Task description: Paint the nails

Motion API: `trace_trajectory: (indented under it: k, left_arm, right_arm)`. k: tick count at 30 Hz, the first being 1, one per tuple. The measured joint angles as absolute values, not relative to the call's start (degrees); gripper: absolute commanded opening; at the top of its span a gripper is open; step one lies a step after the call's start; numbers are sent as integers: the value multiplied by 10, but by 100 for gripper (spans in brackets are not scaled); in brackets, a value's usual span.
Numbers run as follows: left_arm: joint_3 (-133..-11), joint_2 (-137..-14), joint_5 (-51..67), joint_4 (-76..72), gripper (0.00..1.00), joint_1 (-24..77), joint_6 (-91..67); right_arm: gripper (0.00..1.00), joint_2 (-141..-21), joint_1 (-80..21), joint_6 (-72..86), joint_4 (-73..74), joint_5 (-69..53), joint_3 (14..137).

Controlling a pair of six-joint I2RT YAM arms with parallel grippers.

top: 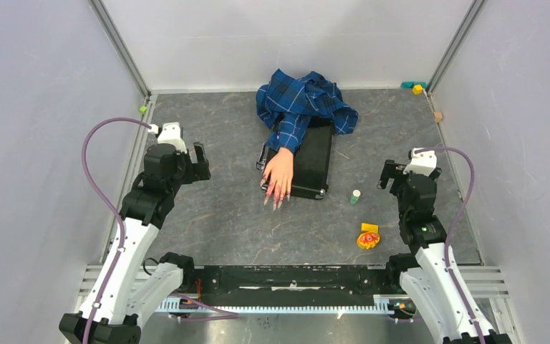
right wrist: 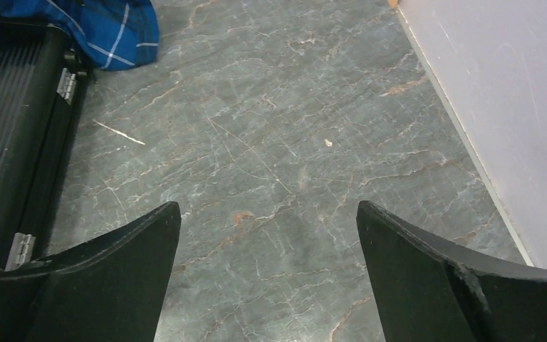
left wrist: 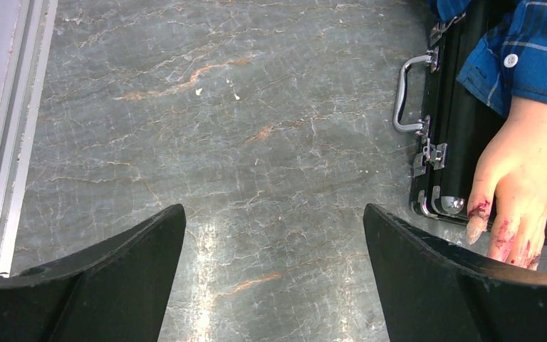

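A pale mannequin hand in a blue plaid sleeve rests palm down on a black case at the table's middle. Its long pink-red nails point toward the near edge, past the case's rim. In the left wrist view the hand lies at the right, and my own right finger hides most of the nails. My left gripper hangs open over bare table, left of the case. Right of the case, my right gripper is open and holds nothing.
A small green bottle with a white cap stands between the case and the right arm. A yellow and orange object lies nearer the front edge. Small coloured blocks sit in the back right corner. Grey walls close in both sides.
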State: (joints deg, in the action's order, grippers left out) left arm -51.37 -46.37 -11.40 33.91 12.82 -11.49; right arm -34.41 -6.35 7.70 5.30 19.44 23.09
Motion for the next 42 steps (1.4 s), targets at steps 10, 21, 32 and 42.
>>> trace_trajectory:
  k: [10,21,32,42]
  left_arm:
    - [-523,-464,-114,344,100,128,-135]
    - [-515,-437,-100,333,100,126,-149]
    - [-500,-428,-69,333,100,124,-154]
    - [-500,-444,-43,333,100,124,-155]
  right_arm:
    - [94,-348,-64,72,69,108,251]
    - [75,-465,-99,93,120,-1,268]
    - [65,-505,-215,119,164,48,279]
    - [58,-524,-221,128,165,63,279]
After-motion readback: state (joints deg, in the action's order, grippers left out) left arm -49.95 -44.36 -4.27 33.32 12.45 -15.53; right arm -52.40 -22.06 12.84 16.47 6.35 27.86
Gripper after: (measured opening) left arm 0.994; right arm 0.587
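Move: The white-capped green bottle stands about 12 cm to the right hand's left, roughly 2 cm back and some 14 cm below. The yellow block lies about 8 cm nearer the robot than the bottle and 4 cm to its right, with the orange dish another 3 cm back from that block. The case's middle is about 11 cm farther out and 12 cm left of the bottle. From the left hand the bottle lies about 41 cm right, 2 cm back and 21 cm below. Leftward and then down as well, the right hand sweeps about 11 cm across and sinks some 8 cm towards the green bottle, easing back 2 cm or so. Its wrist tips down and swings counter-clockwise, about 25 degrees each, while the fingers narrow from wide open to a bit over half, still empty above the cap. The left hand, open and empty, bobs up and down and drifts slightly right. ##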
